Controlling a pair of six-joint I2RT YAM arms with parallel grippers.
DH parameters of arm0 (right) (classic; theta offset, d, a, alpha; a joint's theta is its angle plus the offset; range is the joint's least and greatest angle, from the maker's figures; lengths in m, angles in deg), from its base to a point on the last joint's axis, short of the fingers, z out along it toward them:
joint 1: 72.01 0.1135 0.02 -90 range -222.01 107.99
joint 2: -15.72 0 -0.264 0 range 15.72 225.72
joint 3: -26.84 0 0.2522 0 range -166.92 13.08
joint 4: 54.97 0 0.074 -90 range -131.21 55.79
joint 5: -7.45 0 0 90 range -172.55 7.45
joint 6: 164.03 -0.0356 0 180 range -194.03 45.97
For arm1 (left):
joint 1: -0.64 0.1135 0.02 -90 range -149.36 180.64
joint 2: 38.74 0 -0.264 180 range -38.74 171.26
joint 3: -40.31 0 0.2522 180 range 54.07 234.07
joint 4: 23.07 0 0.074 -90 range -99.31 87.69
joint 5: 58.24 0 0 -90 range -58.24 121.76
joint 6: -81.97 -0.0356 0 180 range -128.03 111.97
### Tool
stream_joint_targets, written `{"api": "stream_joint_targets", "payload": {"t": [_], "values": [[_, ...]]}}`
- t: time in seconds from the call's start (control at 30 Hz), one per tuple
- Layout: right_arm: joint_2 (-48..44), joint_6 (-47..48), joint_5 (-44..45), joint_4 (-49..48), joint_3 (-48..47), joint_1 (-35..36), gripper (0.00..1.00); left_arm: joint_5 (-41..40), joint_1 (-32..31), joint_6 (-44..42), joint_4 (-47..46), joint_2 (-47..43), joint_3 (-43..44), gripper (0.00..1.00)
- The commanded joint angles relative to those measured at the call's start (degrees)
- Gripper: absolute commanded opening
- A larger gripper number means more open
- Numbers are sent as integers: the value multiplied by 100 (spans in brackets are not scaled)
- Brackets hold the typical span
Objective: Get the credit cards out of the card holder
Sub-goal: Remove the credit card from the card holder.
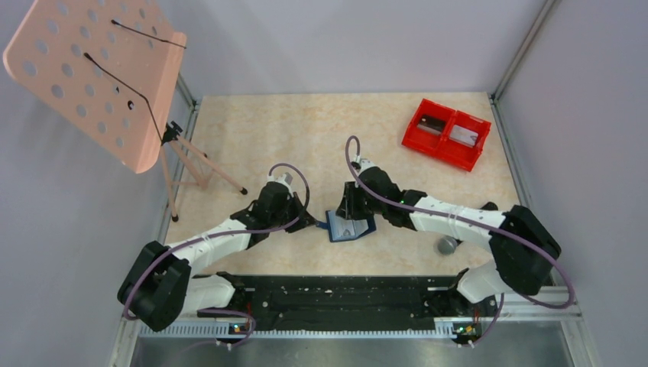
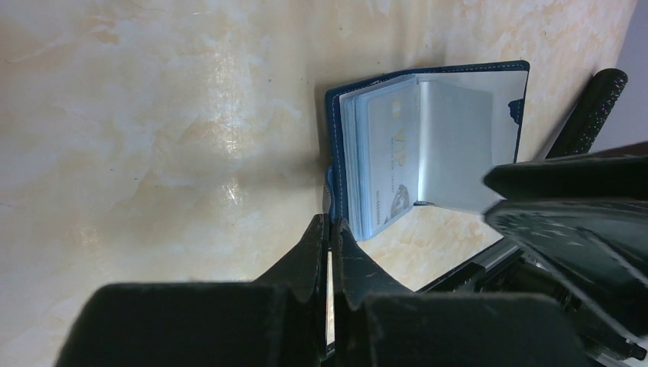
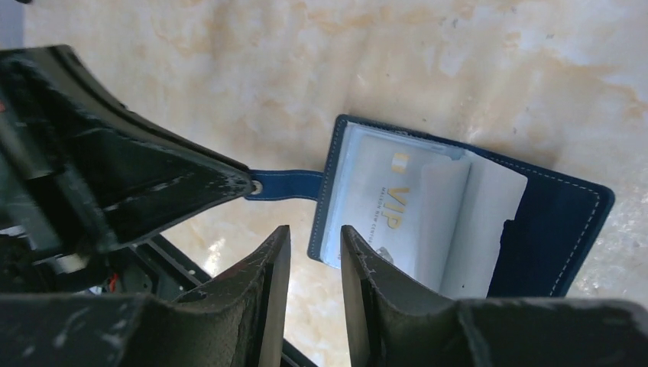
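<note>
The navy card holder (image 1: pixel 350 228) lies open on the marble table, pale inner faces up. A pale credit card (image 3: pixel 386 191) printed with a gold "VIP" sits in a clear pocket, also seen in the left wrist view as the card (image 2: pixel 391 157). My left gripper (image 2: pixel 331 222) is shut on the holder's blue strap (image 3: pixel 286 185) at its left side. My right gripper (image 3: pixel 315 229) hovers over the holder's back left corner, open, with nothing between its fingers. In the top view the left gripper (image 1: pixel 312 222) and right gripper (image 1: pixel 352 212) flank the holder.
A red two-compartment bin (image 1: pixel 446 134) stands at the back right with flat grey items inside. A grey ball (image 1: pixel 445 245) lies by the right arm. A pink perforated stand (image 1: pixel 99 73) on a tripod occupies the back left.
</note>
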Motion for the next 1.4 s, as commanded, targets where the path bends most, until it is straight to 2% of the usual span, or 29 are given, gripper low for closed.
{"api": "stream_joint_targets", "payload": {"t": [0.0, 0.27, 0.6, 0.9, 1.17, 1.37], "values": [[416, -131, -289, -366, 13, -42, 31, -17, -23, 9, -156, -114, 44, 0], [391, -31, 207, -70, 324, -395, 31, -105, -23, -55, 29, -120, 67, 0], [460, 91, -775, -1267, 1209, -910, 31, -126, -25, -81, 127, -20, 148, 0], [293, 148, -929, -1534, 1383, -925, 30, -145, -23, -292, 753, -115, 819, 18], [336, 104, -1104, -1775, 1481, -968, 28, 164, -40, -214, 503, 95, 984, 26], [395, 66, -1178, -1858, 1527, -1010, 26, 809, -73, -86, -643, 706, 762, 21]]}}
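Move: The half-raised clear leaf of the card holder lies some 4 cm to the right of the right hand and 7 cm below, about level fore and aft. The VIP card on the holder's left half is almost straight below, 8 cm down and 1 cm left; the strap runs out about 7 cm to the left, level with the hand. For the left hand, which already pinches the strap's end, that clear leaf is some 12 cm to the right, level fore and aft and about 3 cm lower. Onto the clear leaf by the seam of the card holder comes the right hand, its fingers still part open: down about 8 cm while sweeping some 5 cm right, tipping slightly downward, then staying low and easing a centimetre or so back left. The strap is let go by the left fingers, which open a little as the left hand rises about 3 cm and edges right towards the holder. ##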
